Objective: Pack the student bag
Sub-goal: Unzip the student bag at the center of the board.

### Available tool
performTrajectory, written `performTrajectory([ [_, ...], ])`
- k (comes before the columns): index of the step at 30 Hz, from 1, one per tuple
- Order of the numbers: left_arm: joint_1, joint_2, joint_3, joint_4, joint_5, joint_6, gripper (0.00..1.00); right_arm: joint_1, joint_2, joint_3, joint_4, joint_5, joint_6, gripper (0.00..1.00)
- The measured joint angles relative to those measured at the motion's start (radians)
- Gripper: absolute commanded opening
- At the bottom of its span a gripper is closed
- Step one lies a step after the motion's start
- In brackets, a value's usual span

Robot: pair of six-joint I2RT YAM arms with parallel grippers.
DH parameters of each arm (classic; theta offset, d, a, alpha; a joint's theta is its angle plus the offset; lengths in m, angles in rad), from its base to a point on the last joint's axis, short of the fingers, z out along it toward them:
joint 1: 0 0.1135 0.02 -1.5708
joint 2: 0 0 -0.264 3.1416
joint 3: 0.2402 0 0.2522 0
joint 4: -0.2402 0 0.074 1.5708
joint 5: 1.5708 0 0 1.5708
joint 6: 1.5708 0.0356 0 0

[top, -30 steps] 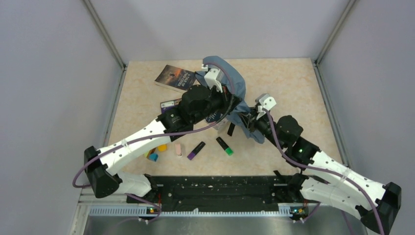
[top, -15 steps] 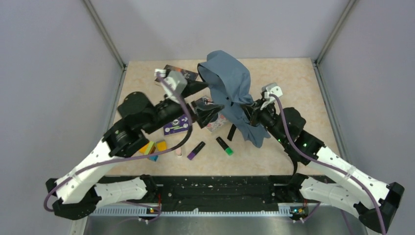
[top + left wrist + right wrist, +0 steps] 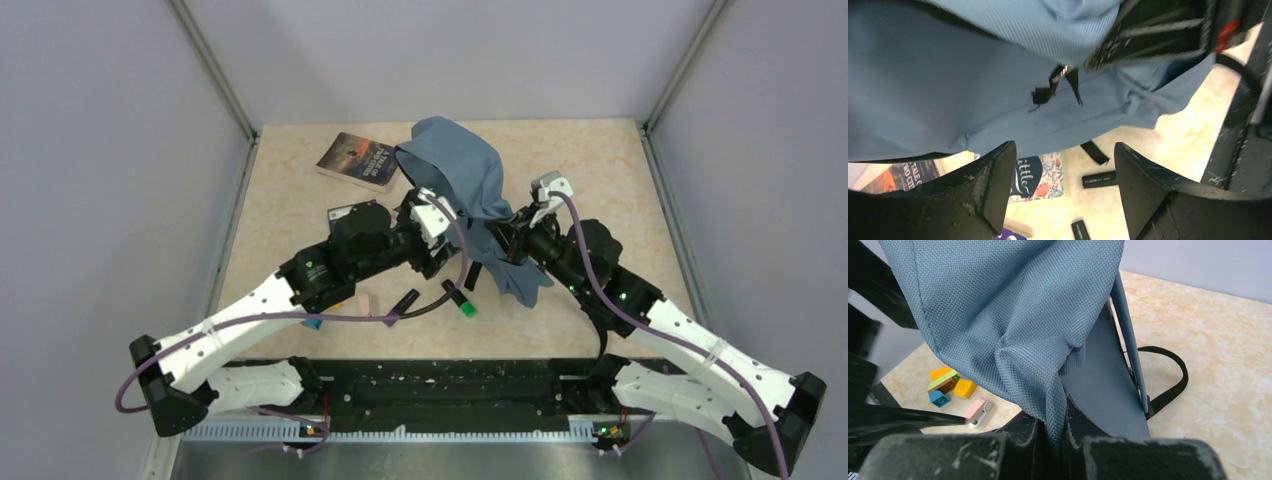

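The slate-blue student bag (image 3: pixel 455 175) hangs bunched above the middle of the table, its lower part drooping toward the surface. My right gripper (image 3: pixel 1055 432) is shut on a fold of the bag's (image 3: pixel 1013 305) fabric and holds it up. Left of the bag in the top view, my left gripper (image 3: pixel 438 240) stands open. In the left wrist view the left gripper (image 3: pixel 1065 175) has nothing between its fingers (image 3: pixel 993 185). There the bag (image 3: pixel 973 90) hangs just above and beyond them, apart from them. A black zipper pull (image 3: pixel 1055 85) dangles from the bag.
A dark book (image 3: pixel 360 158) lies at the back left. A floral book (image 3: pixel 1040 175) lies under the bag, beside black markers (image 3: pixel 1100 178). A green highlighter (image 3: pixel 462 300), a purple marker (image 3: pixel 400 305), a pink stapler (image 3: pixel 978 410) and toy blocks (image 3: pixel 948 382) lie near the front. A black strap (image 3: pixel 1168 385) trails right.
My left gripper let go of the bag, opened, swung out left and came back beside it. My right gripper closed on the fabric, and the bag still hangs in the air.
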Motion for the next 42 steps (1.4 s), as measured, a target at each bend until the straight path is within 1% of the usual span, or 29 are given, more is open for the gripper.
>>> performTrajectory([
  [4,0.0,0.039,-0.054,0.038,-0.042,0.029,0.71,0.0,-0.012,0.0,-0.013,-0.009,0.011,0.0],
  [8,0.0,0.037,-0.071,0.137,-0.084,0.053,0.65,0.0,-0.015,0.003,-0.026,-0.021,0.017,0.0],
  [10,0.001,0.037,-0.076,0.189,-0.092,0.058,0.63,0.0,-0.015,0.003,-0.027,-0.026,0.018,0.0],
  [16,0.006,0.05,-0.077,0.277,-0.081,0.068,0.59,0.0,-0.017,0.003,-0.031,-0.043,0.019,0.0],
  [19,0.006,0.066,-0.077,0.282,-0.071,0.072,0.59,0.0,-0.021,0.003,-0.035,-0.045,0.019,0.0],
  [21,0.007,0.075,-0.077,0.283,-0.054,0.072,0.57,0.0,-0.024,0.003,-0.041,-0.045,0.019,0.0],
  [24,0.007,0.078,-0.077,0.297,-0.024,0.072,0.48,0.0,-0.025,0.004,-0.044,-0.042,0.019,0.0],
  [26,0.007,0.078,-0.077,0.311,0.002,0.068,0.39,0.0,-0.025,0.004,-0.046,-0.038,0.017,0.0],
  [27,0.007,0.08,-0.077,0.317,0.014,0.063,0.37,0.0,-0.024,0.006,-0.048,-0.037,0.015,0.0],
  [30,0.007,0.089,-0.076,0.335,0.061,0.049,0.19,0.0,-0.021,0.028,-0.077,-0.03,0.0,0.0],
  [32,0.008,0.097,-0.076,0.34,0.092,0.034,0.02,0.0,-0.018,0.045,-0.102,-0.024,-0.011,0.0],
  [33,0.007,0.1,-0.075,0.342,0.105,0.027,0.0,0.0,-0.016,0.052,-0.112,-0.021,-0.016,0.0],
  [36,0.008,0.103,-0.075,0.343,0.12,0.005,0.0,0.0,-0.007,0.079,-0.146,-0.008,-0.034,0.0],
  [40,0.019,0.1,-0.07,0.344,0.101,-0.04,0.0,0.0,0.011,0.112,-0.177,0.017,-0.055,0.0],
  [42,0.035,0.099,-0.043,0.314,0.095,-0.072,0.0,0.0,0.021,0.125,-0.185,0.034,-0.067,0.0],
])
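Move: The bag's zipper pull lies about 4 cm to the right of the open left fingers, some 2 cm ahead and roughly level with them. From the right hand, it is some 3 cm ahead and 4 cm to the left, a touch lower. The bag edge pinched by the right hand is about 8 cm right of the left hand and 1 cm back. The floral book lies about 22 cm below the left hand, some 5 cm ahead and 1 cm right. The left hand eases forward, then right about 5 cm, and pinches the zipper pull; the right keeps hold. ##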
